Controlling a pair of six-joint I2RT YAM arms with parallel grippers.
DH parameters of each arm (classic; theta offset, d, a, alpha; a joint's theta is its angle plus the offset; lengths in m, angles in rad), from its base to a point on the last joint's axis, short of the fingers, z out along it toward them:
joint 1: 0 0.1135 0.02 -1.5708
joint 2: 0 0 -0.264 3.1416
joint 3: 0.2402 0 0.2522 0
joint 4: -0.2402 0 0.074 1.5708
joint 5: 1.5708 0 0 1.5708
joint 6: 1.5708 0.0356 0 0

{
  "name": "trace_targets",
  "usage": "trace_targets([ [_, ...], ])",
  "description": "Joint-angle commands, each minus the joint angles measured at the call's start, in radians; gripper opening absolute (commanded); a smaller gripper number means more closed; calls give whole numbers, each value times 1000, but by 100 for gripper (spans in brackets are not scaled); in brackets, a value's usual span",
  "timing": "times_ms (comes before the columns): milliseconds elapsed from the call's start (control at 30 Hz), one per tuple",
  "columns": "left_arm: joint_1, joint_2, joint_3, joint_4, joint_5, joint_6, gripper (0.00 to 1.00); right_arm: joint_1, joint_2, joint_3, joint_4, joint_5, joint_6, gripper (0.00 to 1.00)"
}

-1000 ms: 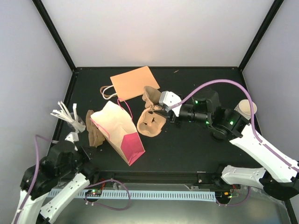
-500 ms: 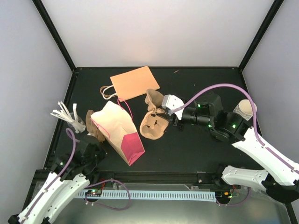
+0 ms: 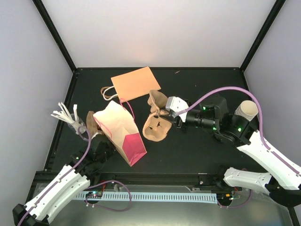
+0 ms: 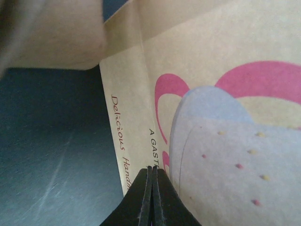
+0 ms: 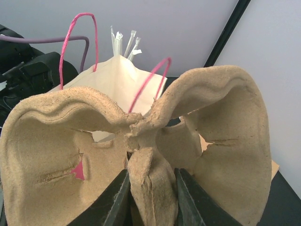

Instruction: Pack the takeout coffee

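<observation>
The takeout coffee [image 3: 246,109], a cream-white paper cup, stands at the far right behind my right arm. My right gripper [image 3: 171,116] [image 5: 150,197] is shut on the middle ridge of a brown pulp carrier [image 3: 156,125] [image 5: 141,141], holding it tilted in mid-table. A cream paper bag [image 3: 120,132] [image 4: 225,94] [image 5: 117,80] with pink handles and a pink base stands upright toward the left. My left gripper [image 3: 105,147] [image 4: 152,170] is shut with nothing between its fingers, its tip right at the bag's printed side.
A flat tan bag [image 3: 135,83] lies at the back. A bundle of white sticks [image 3: 66,114] [image 5: 123,42] sits at the left edge. A brown pulp piece [image 3: 92,124] lies just left of the upright bag.
My left arm has swung in from the left corner up to the bag's near side, with its jaws closing fully. The right gripper has shifted slightly right with the carrier.
</observation>
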Motion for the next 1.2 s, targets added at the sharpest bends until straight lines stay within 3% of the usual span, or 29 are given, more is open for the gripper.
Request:
trace_targets([
  [0,8,43,-10,183,-9,22,2,-6,-11,-5,-4,14,-11,26],
  [433,9,233,-31,461,39,99,2,-7,-22,7,-19,24,-2,26],
  [1167,5,714,174,761,255,226,2,-7,-102,116,-171,52,16,26],
])
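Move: The upright paper bag has its middle about 8 cm to the right of the shut left fingers, some 3 cm farther out and 10 cm higher. From the left hand, the folded second cup tray stands about 12 cm ahead and 10 cm left, the straw cup 12 cm ahead and 17 cm left. From the right hand, which already holds a cup tray, the bag's middle lies roughly 14 cm left, 2 cm ahead and 22 cm below. The bag's printed left side takes the push low down: the shut left fingers shove it to the right and forward, some 9 cm right and 8 cm out, at first mainly forward, later mainly right, as the hand turns about 15 degrees clockwise. The right hand keeps its pinch on the cup tray, almost still at first, then shifts about 4 cm right, rising and drawing back a little. ##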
